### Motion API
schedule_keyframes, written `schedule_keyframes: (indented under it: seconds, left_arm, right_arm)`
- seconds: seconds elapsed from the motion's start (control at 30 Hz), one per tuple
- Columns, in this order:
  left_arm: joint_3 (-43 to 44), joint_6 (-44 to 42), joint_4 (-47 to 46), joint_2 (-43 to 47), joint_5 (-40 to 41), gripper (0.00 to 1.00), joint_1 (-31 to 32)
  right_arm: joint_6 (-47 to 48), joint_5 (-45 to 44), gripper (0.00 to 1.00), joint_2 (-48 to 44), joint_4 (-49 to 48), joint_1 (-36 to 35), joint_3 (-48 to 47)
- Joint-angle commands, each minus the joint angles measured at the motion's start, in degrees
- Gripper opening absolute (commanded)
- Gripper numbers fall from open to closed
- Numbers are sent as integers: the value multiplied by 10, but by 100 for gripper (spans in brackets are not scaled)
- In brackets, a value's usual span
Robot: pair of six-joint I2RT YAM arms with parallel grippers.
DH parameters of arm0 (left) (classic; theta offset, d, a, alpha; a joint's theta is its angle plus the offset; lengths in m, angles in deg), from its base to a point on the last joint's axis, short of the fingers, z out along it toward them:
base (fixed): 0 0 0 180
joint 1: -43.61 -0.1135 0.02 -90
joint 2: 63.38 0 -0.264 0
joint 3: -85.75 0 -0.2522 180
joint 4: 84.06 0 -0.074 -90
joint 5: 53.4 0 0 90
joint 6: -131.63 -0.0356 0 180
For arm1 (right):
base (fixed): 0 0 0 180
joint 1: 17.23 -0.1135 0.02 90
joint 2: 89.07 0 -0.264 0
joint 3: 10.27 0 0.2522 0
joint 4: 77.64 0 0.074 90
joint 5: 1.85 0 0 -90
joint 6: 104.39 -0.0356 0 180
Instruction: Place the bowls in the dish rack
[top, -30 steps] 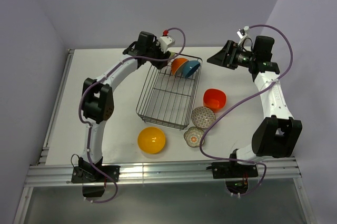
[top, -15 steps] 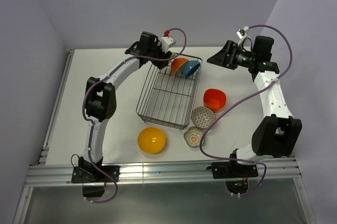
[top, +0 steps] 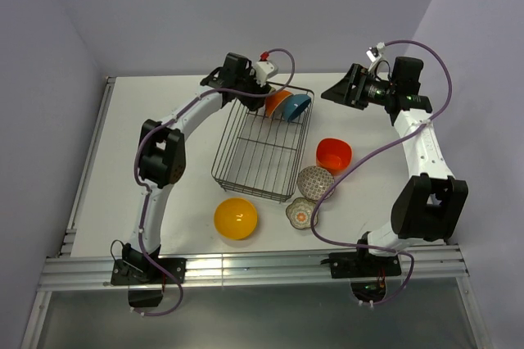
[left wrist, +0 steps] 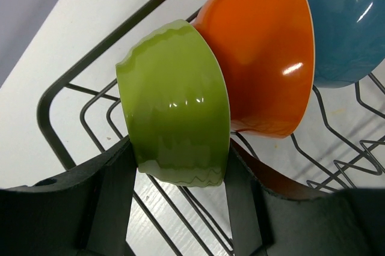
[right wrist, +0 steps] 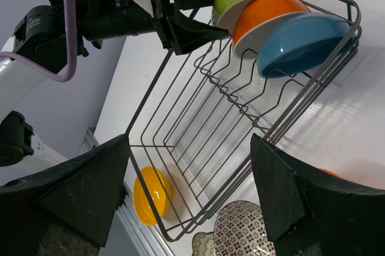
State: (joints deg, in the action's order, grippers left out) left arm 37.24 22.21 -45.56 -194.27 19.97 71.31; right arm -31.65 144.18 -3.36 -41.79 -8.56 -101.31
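In the left wrist view my left gripper (left wrist: 180, 151) is shut on a green bowl (left wrist: 174, 112), one finger against each side of it. This bowl stands on edge at the far end of the dish rack (left wrist: 60, 88), leaning on an orange bowl (left wrist: 264, 57), with a blue bowl (left wrist: 343, 21) beyond. From above, the left gripper (top: 262, 91) is at the rack's (top: 260, 152) far left corner. My right gripper (top: 340, 91) hangs open and empty, high to the right of the rack. On the table lie a red-orange bowl (top: 334, 154), a patterned bowl (top: 315, 181), a scalloped floral bowl (top: 301, 213) and a yellow bowl (top: 236, 218).
The rack's near two thirds (right wrist: 204, 130) hold nothing. Loose bowls crowd the table by the rack's near right corner. The right arm's purple cable (top: 344, 177) loops over the table close to the patterned and floral bowls. Walls stand close behind and to both sides.
The left arm has swung a little to the right along the rack's far end, the green bowl still between its fingers. The right arm has barely moved.
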Motion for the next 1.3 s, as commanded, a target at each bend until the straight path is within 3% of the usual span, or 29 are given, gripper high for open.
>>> schedule_keyframes:
  seconds: [0.0,0.13,0.33,0.53,0.77,0.97,1.07,1.1,1.27]
  left_arm:
    - [27,-9,-4,-9,21,18,2]
    - [21,-8,-8,-8,33,48,5]
    - [31,-6,-2,-2,43,66,7]
    - [29,-19,4,20,51,78,9]
    - [44,-11,15,53,60,82,9]
    - [51,0,27,114,70,86,9]
    - [39,24,37,158,57,92,2]
    - [35,30,40,182,53,99,-4]
    - [-43,69,43,269,25,100,-27]
  right_arm:
    - [10,6,88,2,-4,6,-14]
    - [10,7,88,8,-1,5,-22]
    - [5,13,88,11,-5,5,-24]
    - [1,14,88,7,-6,5,-26]
    - [15,4,88,-4,6,5,-38]
    - [80,-46,88,-4,75,5,-67]
    - [114,-81,88,-6,132,5,-75]
    - [131,-93,88,-8,143,5,-75]
    - [186,-163,88,-15,212,5,-75]
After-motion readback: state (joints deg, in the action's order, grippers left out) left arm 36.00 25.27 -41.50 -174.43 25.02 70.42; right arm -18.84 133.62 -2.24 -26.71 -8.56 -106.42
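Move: The left hand already has the green bowl standing in the dish rack; the bowl's middle is about 2 cm ahead of this hand, 1 cm to its right and 2 cm below. From the hand, the orange bowl lies some 6 cm right and 1 cm ahead, the blue bowl about 12 cm right and level, and the rack's far left corner about 8 cm ahead and 3 cm left. The open right hand has the red bowl some 25 cm below, about 3 cm back and 2 cm left, and the green bowl roughly 16 cm ahead and 24 cm left. The left hand settles the green bowl about half a centimetre lower beside the orange bowl, keeps nearly still while its fingers spread off the bowl's sides, then climbs faster and faster, some 17 cm up, drifting about 4 cm left and 3 cm back to clear the rack, fingers wide open and tilting up a little. Late on, the right hand, still open and empty, starts down and to its right by about 2.5 cm each, rolling some 10 degrees so that its left side drops, towards the red bowl. ##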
